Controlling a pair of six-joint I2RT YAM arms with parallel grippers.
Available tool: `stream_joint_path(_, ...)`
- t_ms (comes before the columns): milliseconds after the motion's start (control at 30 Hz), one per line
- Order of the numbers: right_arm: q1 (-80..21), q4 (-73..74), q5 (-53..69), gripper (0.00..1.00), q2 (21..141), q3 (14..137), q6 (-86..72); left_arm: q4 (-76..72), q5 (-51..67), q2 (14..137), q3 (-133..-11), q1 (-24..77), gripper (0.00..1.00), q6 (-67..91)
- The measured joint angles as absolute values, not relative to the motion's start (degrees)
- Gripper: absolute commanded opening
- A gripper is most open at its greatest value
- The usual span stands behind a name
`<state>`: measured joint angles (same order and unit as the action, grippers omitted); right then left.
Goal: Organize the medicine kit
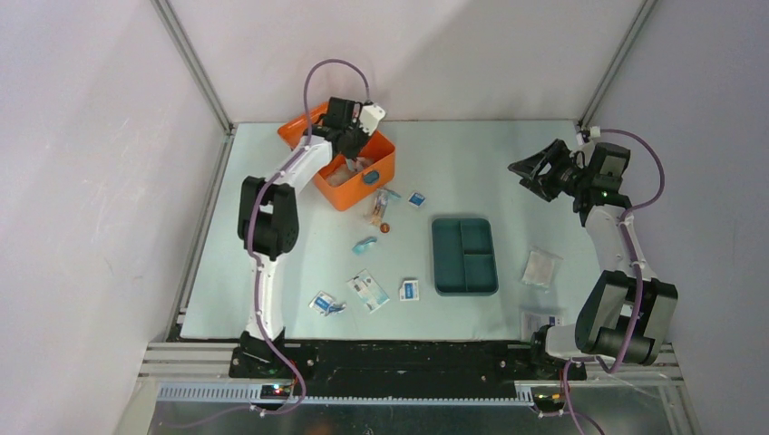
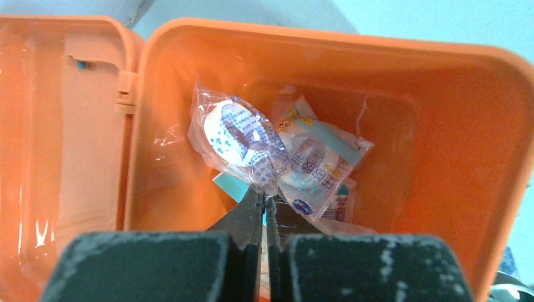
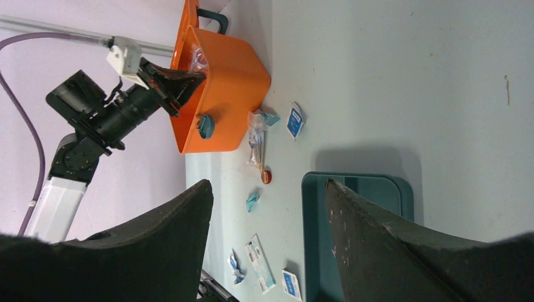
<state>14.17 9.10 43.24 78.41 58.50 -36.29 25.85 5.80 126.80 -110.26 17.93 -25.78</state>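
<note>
The orange medicine kit (image 1: 381,168) stands open at the back left of the table, its lid (image 1: 295,127) folded back. My left gripper (image 2: 265,200) reaches down into the kit (image 2: 441,126), shut on a corner of a clear packet with a white roll (image 2: 234,133). Under that packet lie several printed sachets (image 2: 315,167). My right gripper (image 1: 544,172) hovers open and empty above the back right of the table. In the right wrist view the kit (image 3: 233,82) is far ahead of the right gripper (image 3: 266,187).
A dark teal compartment tray (image 1: 464,256) lies mid-table. Loose packets lie around it: blue-white sachets (image 1: 416,200) (image 1: 409,290), a long packet (image 1: 367,291), a crumpled one (image 1: 326,304), a teal wrapper (image 1: 365,245), a small red cap (image 1: 384,227), a clear bag (image 1: 541,268).
</note>
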Motion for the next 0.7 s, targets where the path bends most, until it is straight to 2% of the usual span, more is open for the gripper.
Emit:
stream_joint_path(333,14.5,9.1,43.4,0.70,78.4,58.5,-36.3,27.2,3.1,131.4,-112.0,18.8,0.05,-30.5)
stream_joint_path(367,14.6,9.1,43.5,0.70,78.4,58.5,-36.3,27.3,2.6,131.9,-112.7,18.9,0.07,-30.5)
stream_joint_path(400,14.6,9.1,43.5,0.70,78.4,58.5,-36.3,27.2,2.0,132.2,-113.4,18.9,0.13,-30.6)
stream_joint_path(533,14.8,9.1,43.6,0.70,78.4,58.5,-36.3,27.2,-0.4,133.2,-115.7,18.9,0.30,-31.1)
stream_joint_path(700,15.0,9.1,43.7,0.69,78.4,58.5,-36.0,27.1,-3.2,133.2,-115.9,19.0,0.39,-31.5)
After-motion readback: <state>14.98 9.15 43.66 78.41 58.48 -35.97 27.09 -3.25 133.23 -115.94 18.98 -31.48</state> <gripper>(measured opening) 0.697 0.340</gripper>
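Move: The left gripper already holds the small clear bag inside the orange case. Its landing spot on the case floor is about 4 cm ahead, 2 cm right and 5 cm below. The printed bag lies some 3 cm ahead, 6 cm right and 5 cm down; the gauze bag is roughly 3 cm back, 3 cm left and 7 cm down. From the right gripper, the spot is about 20 cm ahead, 38 cm left and 16 cm below. Lower the left gripper about 3.5 cm with the clear bag still pinched, down towards the case floor beside the printed bag. Then ease the hand some 2 cm forward and a little left, rising about 1 cm, while opening the fingers roughly a third to let go of the bag; roll the hand about 10 degrees, left side up. ##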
